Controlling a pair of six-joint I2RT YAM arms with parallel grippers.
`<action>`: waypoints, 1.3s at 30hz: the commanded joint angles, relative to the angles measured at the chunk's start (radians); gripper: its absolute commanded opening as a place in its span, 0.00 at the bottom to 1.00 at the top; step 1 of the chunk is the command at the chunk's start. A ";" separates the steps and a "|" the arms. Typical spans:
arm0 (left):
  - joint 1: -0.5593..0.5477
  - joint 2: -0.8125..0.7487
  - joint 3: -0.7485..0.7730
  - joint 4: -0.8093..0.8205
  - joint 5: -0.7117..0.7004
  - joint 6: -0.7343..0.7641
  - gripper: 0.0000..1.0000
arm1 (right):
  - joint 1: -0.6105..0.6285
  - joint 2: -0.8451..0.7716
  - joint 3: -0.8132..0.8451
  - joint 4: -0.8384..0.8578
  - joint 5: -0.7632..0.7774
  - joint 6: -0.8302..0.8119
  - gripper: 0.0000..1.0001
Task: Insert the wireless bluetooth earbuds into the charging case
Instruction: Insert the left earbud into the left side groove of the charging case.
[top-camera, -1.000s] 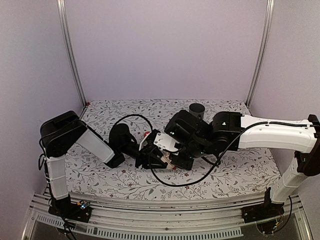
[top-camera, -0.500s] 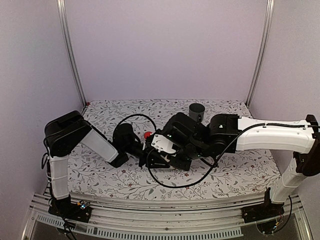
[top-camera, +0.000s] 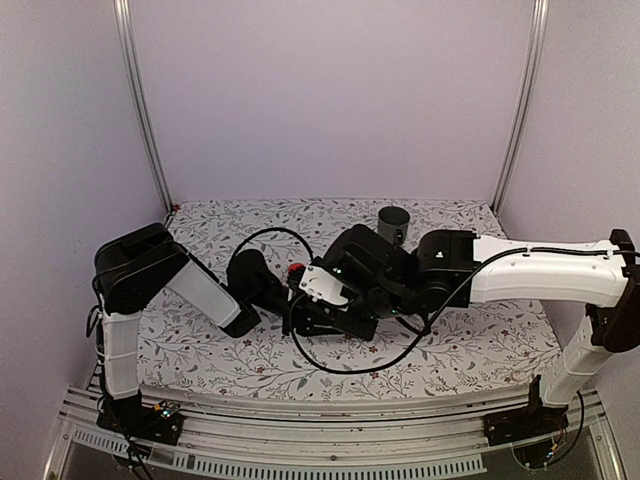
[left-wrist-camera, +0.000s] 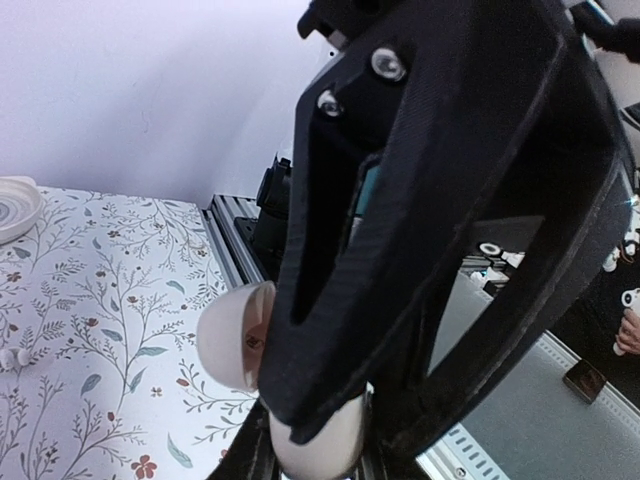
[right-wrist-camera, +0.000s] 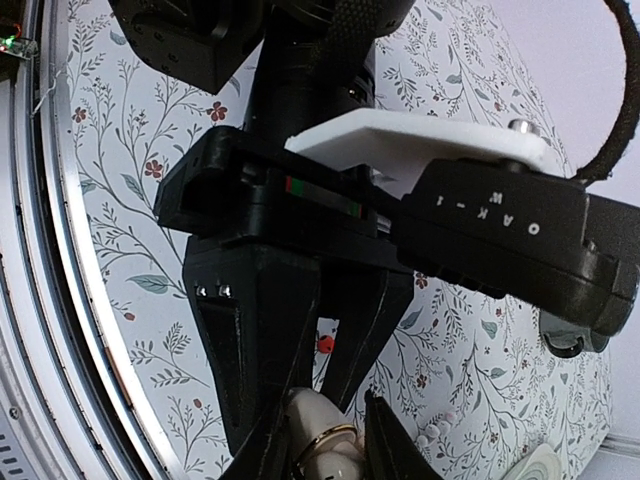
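My left gripper (left-wrist-camera: 318, 464) is shut on the charging case (left-wrist-camera: 318, 438), a cream-white rounded shell whose open lid (left-wrist-camera: 232, 335) tilts to the left. Over it looms the black body of my right gripper (right-wrist-camera: 325, 456). That gripper's fingers (right-wrist-camera: 392, 440) stand slightly apart on either side of the case's top (right-wrist-camera: 315, 412), with a thin gap on the right side. A small white piece low between them may be an earbud; I cannot tell. One white earbud (right-wrist-camera: 437, 428) lies loose on the floral cloth, also seen in the left wrist view (left-wrist-camera: 10, 357). In the top view the two grippers (top-camera: 300, 308) meet and hide the case.
A flat red disc (top-camera: 296, 268) lies just behind the grippers. A grey mug (top-camera: 393, 220) stands at the back. A white dish (left-wrist-camera: 14, 205) sits further off on the cloth. The table's front rail (top-camera: 330, 440) runs close below the grippers.
Both grippers have shifted slightly toward each other, and the red disc now shows behind them. The left wrist has swung a little to the right.
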 joint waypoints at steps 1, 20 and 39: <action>-0.017 0.003 0.055 0.099 -0.064 0.013 0.00 | -0.005 0.005 -0.027 0.045 -0.062 0.037 0.27; -0.011 0.026 0.066 0.134 -0.093 0.001 0.00 | -0.072 -0.009 0.030 0.091 -0.070 0.055 0.39; 0.009 0.019 0.053 0.141 -0.150 0.023 0.00 | -0.131 -0.050 0.126 0.092 -0.113 0.104 0.66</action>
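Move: The charging case, lid open, is already held in the left fingertips, its middle about 1 cm above and 1 cm right of that hand's point. From the right hand it lies roughly 3 cm below and 1 cm to the left, right under the fingertips. Around 12 cm down on the table, the red cap lies about 25 cm ahead and 12 cm left of the right hand; the small white pieces lie some 14 cm ahead and 14 cm right. Back the right gripper off the open case, going forward at first and then mostly up, about 6 cm in all with a little leftward drift late on, while you spread its part-open fingers wide and roll its left side up a little over 10 degrees. Keep the left grip on the case and carry it some 3 cm forward and up, turning it slightly counter-clockwise. ##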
